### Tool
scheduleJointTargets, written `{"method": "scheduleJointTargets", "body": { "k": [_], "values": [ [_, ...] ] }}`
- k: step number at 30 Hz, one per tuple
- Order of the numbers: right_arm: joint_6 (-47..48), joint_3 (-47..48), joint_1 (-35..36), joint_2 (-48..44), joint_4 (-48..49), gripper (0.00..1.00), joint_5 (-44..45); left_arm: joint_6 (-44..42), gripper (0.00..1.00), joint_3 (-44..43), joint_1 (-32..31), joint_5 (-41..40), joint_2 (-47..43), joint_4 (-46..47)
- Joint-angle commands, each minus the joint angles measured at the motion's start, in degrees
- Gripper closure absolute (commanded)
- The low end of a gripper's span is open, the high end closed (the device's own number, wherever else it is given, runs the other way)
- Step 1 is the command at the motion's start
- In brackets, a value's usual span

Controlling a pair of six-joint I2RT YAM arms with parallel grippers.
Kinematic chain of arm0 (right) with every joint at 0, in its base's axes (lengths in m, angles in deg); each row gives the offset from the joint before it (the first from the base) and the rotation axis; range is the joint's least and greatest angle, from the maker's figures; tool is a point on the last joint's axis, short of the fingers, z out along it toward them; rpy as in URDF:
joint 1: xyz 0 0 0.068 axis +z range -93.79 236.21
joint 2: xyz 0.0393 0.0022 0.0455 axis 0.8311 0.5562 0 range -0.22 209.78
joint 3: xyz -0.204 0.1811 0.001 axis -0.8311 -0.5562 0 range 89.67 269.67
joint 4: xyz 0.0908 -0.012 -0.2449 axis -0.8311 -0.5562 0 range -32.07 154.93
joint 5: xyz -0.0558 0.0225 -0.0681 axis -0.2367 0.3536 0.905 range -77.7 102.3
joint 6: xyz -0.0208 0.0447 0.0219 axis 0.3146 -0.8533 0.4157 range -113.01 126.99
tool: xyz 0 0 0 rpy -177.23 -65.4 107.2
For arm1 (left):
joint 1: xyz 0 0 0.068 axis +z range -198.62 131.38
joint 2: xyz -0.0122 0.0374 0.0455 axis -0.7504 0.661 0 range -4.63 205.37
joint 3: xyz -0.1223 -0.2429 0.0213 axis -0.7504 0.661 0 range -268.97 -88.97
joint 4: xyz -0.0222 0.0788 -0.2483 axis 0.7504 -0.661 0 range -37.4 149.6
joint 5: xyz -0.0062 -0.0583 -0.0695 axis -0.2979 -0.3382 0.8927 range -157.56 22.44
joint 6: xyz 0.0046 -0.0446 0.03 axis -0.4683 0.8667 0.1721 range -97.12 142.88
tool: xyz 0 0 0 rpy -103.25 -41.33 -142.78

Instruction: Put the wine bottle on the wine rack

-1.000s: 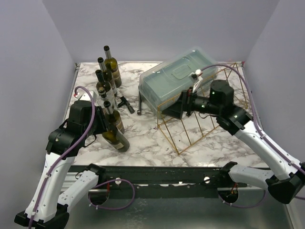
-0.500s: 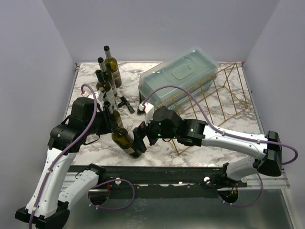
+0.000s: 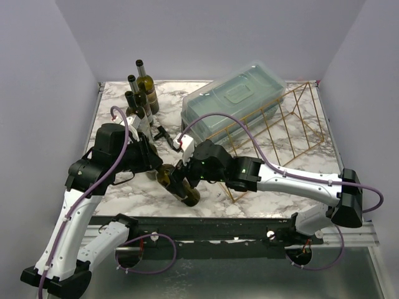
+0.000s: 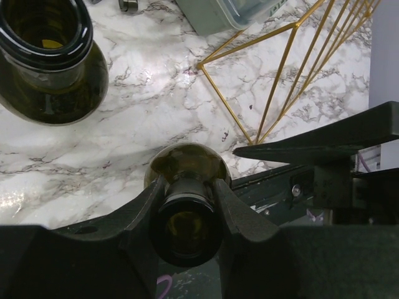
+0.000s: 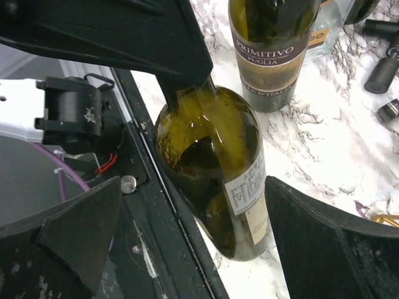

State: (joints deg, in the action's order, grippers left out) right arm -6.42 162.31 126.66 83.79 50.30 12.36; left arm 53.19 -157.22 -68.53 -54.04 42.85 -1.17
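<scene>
The wine bottle [image 3: 189, 195] is dark green glass with a pale label and hangs tilted low over the table's front edge, base pointing right. My left gripper [image 3: 151, 167] is shut on its neck; in the left wrist view the neck [image 4: 187, 215] fills the gap between both fingers [image 4: 240, 215]. My right gripper [image 5: 193, 187] is open and straddles the bottle's body [image 5: 218, 162], with a gap on each side. The wine rack [image 3: 274, 140], a gold wire wedge, stands at the right behind the right arm, and its corner [image 4: 249, 68] shows in the left wrist view.
A translucent bluish lidded box [image 3: 234, 99] rests against the rack's back left. Several more bottles [image 3: 140, 93] stand at the back left, one labelled bottle [image 5: 268, 50] close behind the held one. Small black stoppers [image 3: 165, 134] lie mid-table. The black base rail [image 3: 218, 227] runs just below the bottle.
My right arm has swung from the rack across to the bottle and now straddles its body. The left gripper has tipped the bottle lower and carried it to the right.
</scene>
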Motion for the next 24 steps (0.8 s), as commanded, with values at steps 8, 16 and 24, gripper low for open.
{"method": "scheduleJointTargets", "body": {
  "k": [8, 16, 24],
  "values": [
    [4.6, 4.0, 2.9, 7.2, -1.6, 0.0, 12.9, 3.0, 1.0, -1.7, 0.0, 9.0, 0.7, 6.9],
    [3.5, 5.2, 4.1, 10.4, -2.9, 0.01, 19.4, 2.7, 1.0, -1.2, -0.1, 8.5, 1.0, 7.1],
    [1.7, 3.1, 4.1, 8.4, 0.1, 0.55, 21.1, 3.0, 0.84, -1.1, -0.1, 7.5, 1.5, 6.9]
  ]
}}
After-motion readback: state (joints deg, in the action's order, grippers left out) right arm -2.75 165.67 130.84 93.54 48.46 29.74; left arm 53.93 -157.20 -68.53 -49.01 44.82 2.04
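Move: The wine bottle hangs tilted by its neck in the left fingers, its middle about 11 cm below the left hand, 3 cm to its right and 1 cm back. From the open right hand, the bottle's middle is roughly 7 cm below, 3 cm left and 1 cm ahead. A standing bottle is some 9 cm ahead of the right hand and 13 cm left; the wine rack's near corner is about 16 cm to the right, level fore and aft and 23 cm lower. The right fingers close about a fifth of their range onto both sides of the bottle's body, after the hand sinks some 5 cm around it, easing about 3 cm forward while its fingers tip further down and swing clockwise. Meanwhile the left hand, still pinching the neck, brings the bottle barely 2 cm to the right, then nearly stops. ##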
